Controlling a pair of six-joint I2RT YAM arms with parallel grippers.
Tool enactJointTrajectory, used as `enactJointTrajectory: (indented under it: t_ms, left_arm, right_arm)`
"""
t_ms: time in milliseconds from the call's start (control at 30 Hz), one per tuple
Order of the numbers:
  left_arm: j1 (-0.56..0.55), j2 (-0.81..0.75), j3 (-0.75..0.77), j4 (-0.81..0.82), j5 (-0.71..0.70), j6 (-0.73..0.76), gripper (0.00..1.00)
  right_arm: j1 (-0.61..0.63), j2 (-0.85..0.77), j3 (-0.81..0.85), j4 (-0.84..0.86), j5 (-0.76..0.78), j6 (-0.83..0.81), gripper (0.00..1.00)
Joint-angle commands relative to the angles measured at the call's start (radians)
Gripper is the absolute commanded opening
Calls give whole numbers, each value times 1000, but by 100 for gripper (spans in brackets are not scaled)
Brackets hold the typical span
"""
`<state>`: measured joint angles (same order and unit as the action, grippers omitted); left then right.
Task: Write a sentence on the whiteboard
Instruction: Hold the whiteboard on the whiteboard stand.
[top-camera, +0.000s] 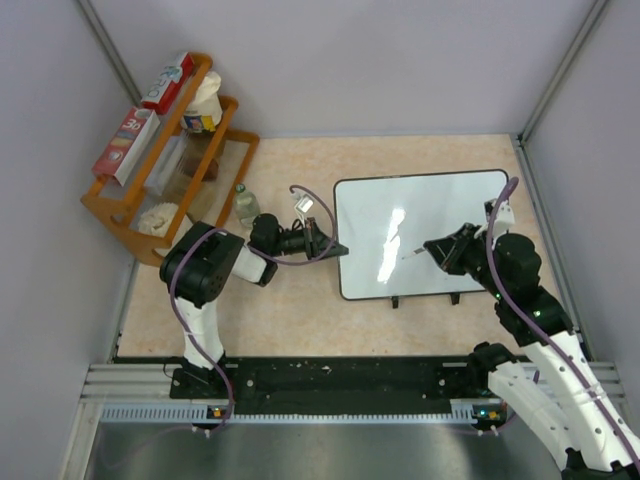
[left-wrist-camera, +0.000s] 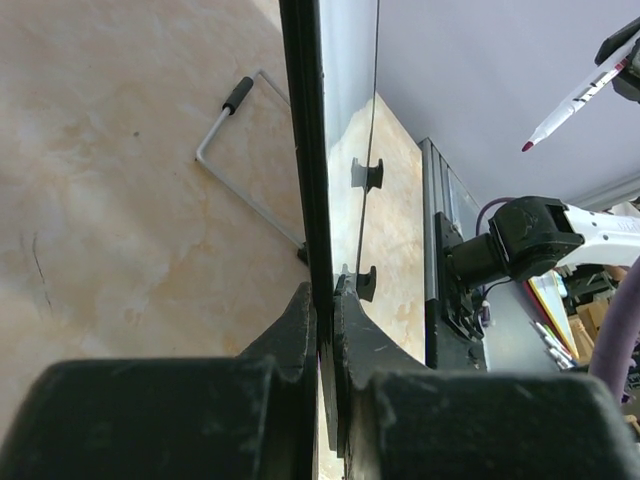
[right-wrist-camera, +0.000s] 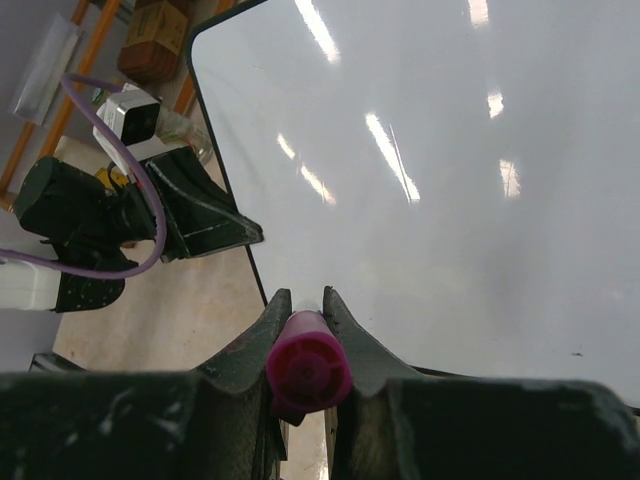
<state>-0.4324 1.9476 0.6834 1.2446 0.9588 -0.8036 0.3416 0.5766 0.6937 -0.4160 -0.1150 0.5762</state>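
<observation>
The whiteboard (top-camera: 430, 205) lies right of centre, glossy white with a thin black frame. My left gripper (top-camera: 335, 248) is shut on its left edge; the left wrist view shows the frame (left-wrist-camera: 305, 150) edge-on, pinched at my gripper (left-wrist-camera: 325, 295). My right gripper (top-camera: 432, 250) hovers over the board's right half, shut on a marker (top-camera: 412, 253) with a magenta end (right-wrist-camera: 308, 365). The marker's tip (left-wrist-camera: 527, 146) points toward the board. The sentence is out of view: the board surface (right-wrist-camera: 450, 200) shows only glare.
A wooden rack (top-camera: 120, 215) with boxes and jars stands at the back left. Beside it is a small bottle (top-camera: 245, 205). A bent wire stand (left-wrist-camera: 225, 130) lies on the table by the board. Grey walls close in on both sides.
</observation>
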Motion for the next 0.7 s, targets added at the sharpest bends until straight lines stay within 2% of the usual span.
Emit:
enactJointTrajectory:
  t_ms: [0,33,133,167,267,667]
  left_arm:
    - [-25,-22,-19,-5,86,121,0]
    - [-25,-26,-15,-35,78,130,1]
    - [-25,-50,4,-127,61,176,14]
    - [-25,-59,8,-158,46,191,21]
    - [-25,-101,25,-267,23,256,29]
    - [-14,-298,-7,-454,-113,365,52]
  right_arm:
    - [-13,-6,1,45,-9,-7,0]
    - [-15,-7,1,45,-8,-7,0]
    - [-13,-12,-2,43,-8,-6,0]
    - [-13,-14,-3,45,-6,-6,0]
    - [-15,-17,-6,45,-6,-3,0]
    - [-13,-21,-3,45,-8,-4,0]
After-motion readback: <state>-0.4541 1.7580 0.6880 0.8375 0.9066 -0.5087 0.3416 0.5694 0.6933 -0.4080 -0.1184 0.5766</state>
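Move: The left fingers are shut on the whiteboard's left edge; its middle lies some 17 cm to this hand's right and 3 cm ahead, about level. The stand's two hooks under its bottom edge are 11 cm and 24 cm to the right, both roughly 11 cm back and 7 cm lower. From the right hand, the whiteboard's middle is about 8 cm ahead, straight on and some 11 cm below. The left fingers let go of the whiteboard's left edge, opening to about half and staying astride it. As they part, the hand dips about 1.5 cm and draws back some 1 cm, then climbs to its starting height and edges a little forward again, rolling about 10 degrees so that its left side rises. The right hand stays put, still holding the marker over the board. ##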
